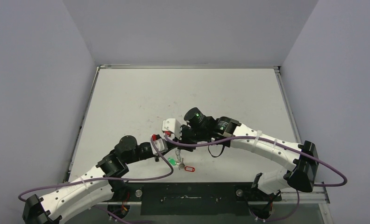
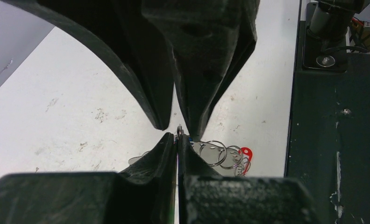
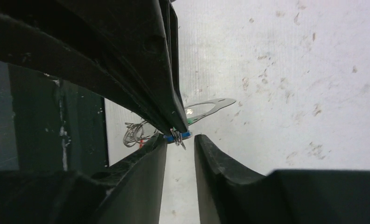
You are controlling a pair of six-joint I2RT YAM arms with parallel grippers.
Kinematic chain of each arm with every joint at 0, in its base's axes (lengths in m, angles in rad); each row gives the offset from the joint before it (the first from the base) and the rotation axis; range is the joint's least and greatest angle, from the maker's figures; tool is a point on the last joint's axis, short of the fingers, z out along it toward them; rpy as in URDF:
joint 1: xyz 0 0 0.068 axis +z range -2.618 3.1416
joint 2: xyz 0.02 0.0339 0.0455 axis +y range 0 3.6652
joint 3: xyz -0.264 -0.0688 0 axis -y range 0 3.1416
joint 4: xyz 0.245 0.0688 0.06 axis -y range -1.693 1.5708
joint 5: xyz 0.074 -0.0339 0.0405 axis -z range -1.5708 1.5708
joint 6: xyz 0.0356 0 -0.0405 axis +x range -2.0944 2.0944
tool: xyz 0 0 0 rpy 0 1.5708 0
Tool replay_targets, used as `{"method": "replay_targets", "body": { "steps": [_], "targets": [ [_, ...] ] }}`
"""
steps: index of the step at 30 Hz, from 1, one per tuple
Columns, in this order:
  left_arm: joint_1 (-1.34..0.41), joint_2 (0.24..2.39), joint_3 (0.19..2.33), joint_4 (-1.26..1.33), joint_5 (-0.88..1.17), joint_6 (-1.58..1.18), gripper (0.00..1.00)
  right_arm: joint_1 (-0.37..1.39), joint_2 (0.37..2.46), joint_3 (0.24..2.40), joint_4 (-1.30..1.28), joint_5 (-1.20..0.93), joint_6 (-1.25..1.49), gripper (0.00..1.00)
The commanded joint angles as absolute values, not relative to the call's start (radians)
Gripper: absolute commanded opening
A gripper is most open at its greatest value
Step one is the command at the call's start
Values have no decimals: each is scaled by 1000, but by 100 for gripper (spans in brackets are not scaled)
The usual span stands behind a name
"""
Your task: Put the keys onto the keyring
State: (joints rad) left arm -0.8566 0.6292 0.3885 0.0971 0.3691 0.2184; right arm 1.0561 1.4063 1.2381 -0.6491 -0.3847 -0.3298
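Observation:
My left gripper (image 2: 178, 137) is shut on a small wire loop with a blue-tagged key (image 3: 185, 135) at its tips. My right gripper (image 3: 181, 138) meets it tip to tip from the opposite side. It is open, and the loop sits in the gap near one fingertip, ungripped. The keyring (image 3: 216, 103), a flat silver hoop with wire loops (image 2: 216, 152), lies on the table below the two grippers. A green tag (image 1: 172, 161) and a red tag (image 1: 189, 169) lie by it. In the top view both grippers meet near the table's front middle.
The black base plate (image 2: 332, 140) and the arm mounts border the table's near edge just in front of the keys. A purple cable (image 1: 141, 177) loops across the front of the table. Grey walls enclose the white table (image 1: 183, 88) on three sides.

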Motion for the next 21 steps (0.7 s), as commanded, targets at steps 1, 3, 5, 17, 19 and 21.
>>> {"method": "replay_targets", "body": {
  "steps": [1,3,5,17,19,21],
  "targets": [
    [-861,593,331,249,344,179,0,1033,1356,1213,-527,-414,-330,42],
    [-861,572,285,337,332,153,0,998,1321,1168,-472,-462,-321,51],
    [-861,556,230,427,327,131,0,952,1290,1118,-408,-529,-303,54],
    [-861,469,72,800,304,59,0,847,1186,914,-139,-798,-239,53],
    [-861,466,65,818,310,52,0,847,1196,906,-114,-809,-219,52],
    [-861,463,64,821,317,48,0,847,1203,900,-85,-818,-199,50]
  ]
}}
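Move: My left fingers already pinch a small silver ring at their tips, with a blue tag about 2 cm beneath it. The ring lies about 1 cm left of and 1 cm below my right hand's point, level fore and aft. The hanging green tag is some 4 cm back, 2 cm left and 8 cm below my left hand; the red tag is about 6 cm back, 5 cm right and 12 cm below that same hand. I open my right fingers from a crack to about half and pull that hand off the ring, some 3 cm forward and 2.5 cm right, then drift partly back while rising 2 cm in all, fingers tipping up about 20 degrees. My left hand keeps its pinch, drawing a little left and, after a slight dip, up, its fingertips tilting up some 20 degrees. ##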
